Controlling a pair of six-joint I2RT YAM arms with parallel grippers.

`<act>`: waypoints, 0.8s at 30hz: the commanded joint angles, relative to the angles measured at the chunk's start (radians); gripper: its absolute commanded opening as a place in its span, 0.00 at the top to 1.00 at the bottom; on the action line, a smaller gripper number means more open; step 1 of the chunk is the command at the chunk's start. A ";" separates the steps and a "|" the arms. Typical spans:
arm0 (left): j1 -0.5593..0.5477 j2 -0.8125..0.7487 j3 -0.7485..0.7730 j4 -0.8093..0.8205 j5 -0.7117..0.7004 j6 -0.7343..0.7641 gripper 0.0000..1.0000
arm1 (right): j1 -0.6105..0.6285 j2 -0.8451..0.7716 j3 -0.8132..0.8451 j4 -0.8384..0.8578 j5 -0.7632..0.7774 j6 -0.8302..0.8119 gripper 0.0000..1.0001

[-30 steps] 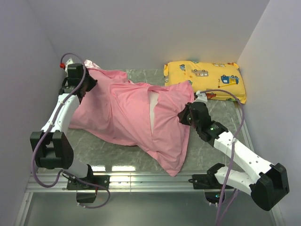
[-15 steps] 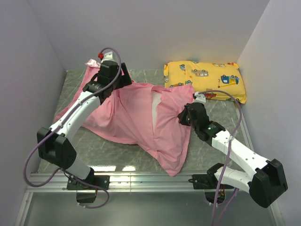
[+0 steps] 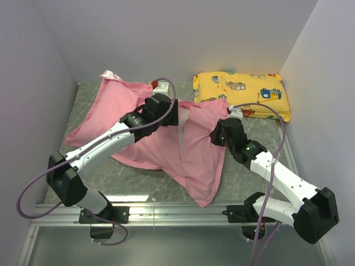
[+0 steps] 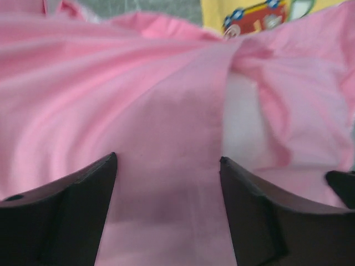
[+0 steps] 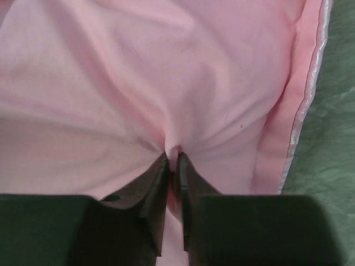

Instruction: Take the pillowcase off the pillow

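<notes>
The pink pillowcase [image 3: 150,141] lies crumpled across the table, its far-left corner [image 3: 108,77] lying limp. A strip of the white pillow [image 3: 181,121] shows through the case's opening in the middle. My left gripper [image 3: 171,113] hovers over that opening, open. In the left wrist view its dark fingers [image 4: 83,194] stand wide apart above the pillowcase [image 4: 138,111], with the pillow [image 4: 241,119] just to the right. My right gripper [image 3: 219,133] is at the case's right side, shut on a small fold of the pillowcase [image 5: 173,152].
A yellow cartoon-vehicle pillow [image 3: 241,91] lies at the back right, touching the pillowcase's far corner. Walls close in on the left, back and right. Bare green table [image 3: 249,177] shows at the front right. A metal rail [image 3: 177,210] runs along the near edge.
My left gripper let go of the case's far-left corner, opened, and swung right to the middle over the opening. The right gripper stayed put, pinching the fabric.
</notes>
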 commanded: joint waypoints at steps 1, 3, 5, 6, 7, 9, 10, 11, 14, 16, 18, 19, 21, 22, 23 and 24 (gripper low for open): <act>0.004 -0.012 -0.085 0.026 -0.031 -0.044 0.29 | 0.020 -0.022 0.081 -0.059 0.057 -0.037 0.69; 0.004 -0.021 -0.144 0.042 -0.029 -0.063 0.40 | 0.056 -0.034 0.132 -0.099 0.099 -0.051 0.49; 0.003 -0.042 -0.182 0.081 -0.019 -0.090 0.62 | 0.123 -0.029 0.179 -0.153 0.161 -0.067 0.39; 0.003 -0.050 -0.217 0.098 -0.009 -0.098 0.68 | 0.151 -0.020 0.233 -0.170 0.181 -0.073 0.36; 0.004 -0.056 -0.231 0.119 0.001 -0.113 0.80 | 0.209 0.006 0.260 -0.185 0.200 -0.079 0.33; 0.004 -0.061 -0.260 0.138 0.018 -0.126 0.87 | 0.257 0.046 0.338 -0.230 0.254 -0.083 0.28; 0.004 -0.061 -0.268 0.145 0.020 -0.138 0.92 | 0.281 0.091 0.362 -0.242 0.269 -0.085 0.26; 0.004 -0.061 -0.274 0.156 0.021 -0.142 0.94 | 0.306 0.115 0.379 -0.256 0.281 -0.088 0.23; 0.012 -0.067 -0.294 0.179 0.020 -0.159 0.99 | 0.329 0.210 0.423 -0.271 0.271 -0.091 0.19; 0.027 -0.078 -0.314 0.196 0.038 -0.170 0.99 | 0.337 0.279 0.445 -0.273 0.266 -0.096 0.18; 0.053 -0.085 -0.336 0.220 0.051 -0.175 1.00 | 0.349 0.332 0.466 -0.283 0.272 -0.100 0.17; 0.061 -0.087 -0.340 0.225 0.060 -0.176 1.00 | 0.352 0.349 0.471 -0.282 0.278 -0.105 0.17; 0.085 -0.089 -0.352 0.239 0.072 -0.178 1.00 | 0.354 0.386 0.485 -0.311 0.307 -0.103 0.17; 0.095 -0.089 -0.357 0.242 0.086 -0.182 1.00 | 0.354 0.392 0.486 -0.325 0.351 -0.100 0.17; 0.113 -0.090 -0.366 0.247 0.097 -0.182 0.99 | 0.354 0.392 0.476 -0.345 0.367 -0.096 0.19; 0.122 -0.092 -0.369 0.247 0.103 -0.185 0.99 | 0.354 0.376 0.463 -0.351 0.382 -0.094 0.21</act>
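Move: The left hand hangs over the pillowcase flap it will pinch: the spot is about 7 cm below, 1 cm back and 1 cm left; the white opening lies 6 cm to its right, 4 cm farther out. The right hand's next fold is some 10 cm left, level ahead and in height, with the opening 12 cm left and 5 cm ahead. The yellow pillow lies 18 cm ahead of that hand and 11 cm right. The left fingers shut on the pillowcase beside the white opening after a drop of about 6 cm, then keep the pinch while easing slightly left and rolling a little. Meanwhile the right hand opens, letting go of its pinched fold, and arcs up and left, then back down, ending about 10 cm to the left with open fingers astride a fold on the other side of the opening, rolled some 20 degrees with its left side lower. ##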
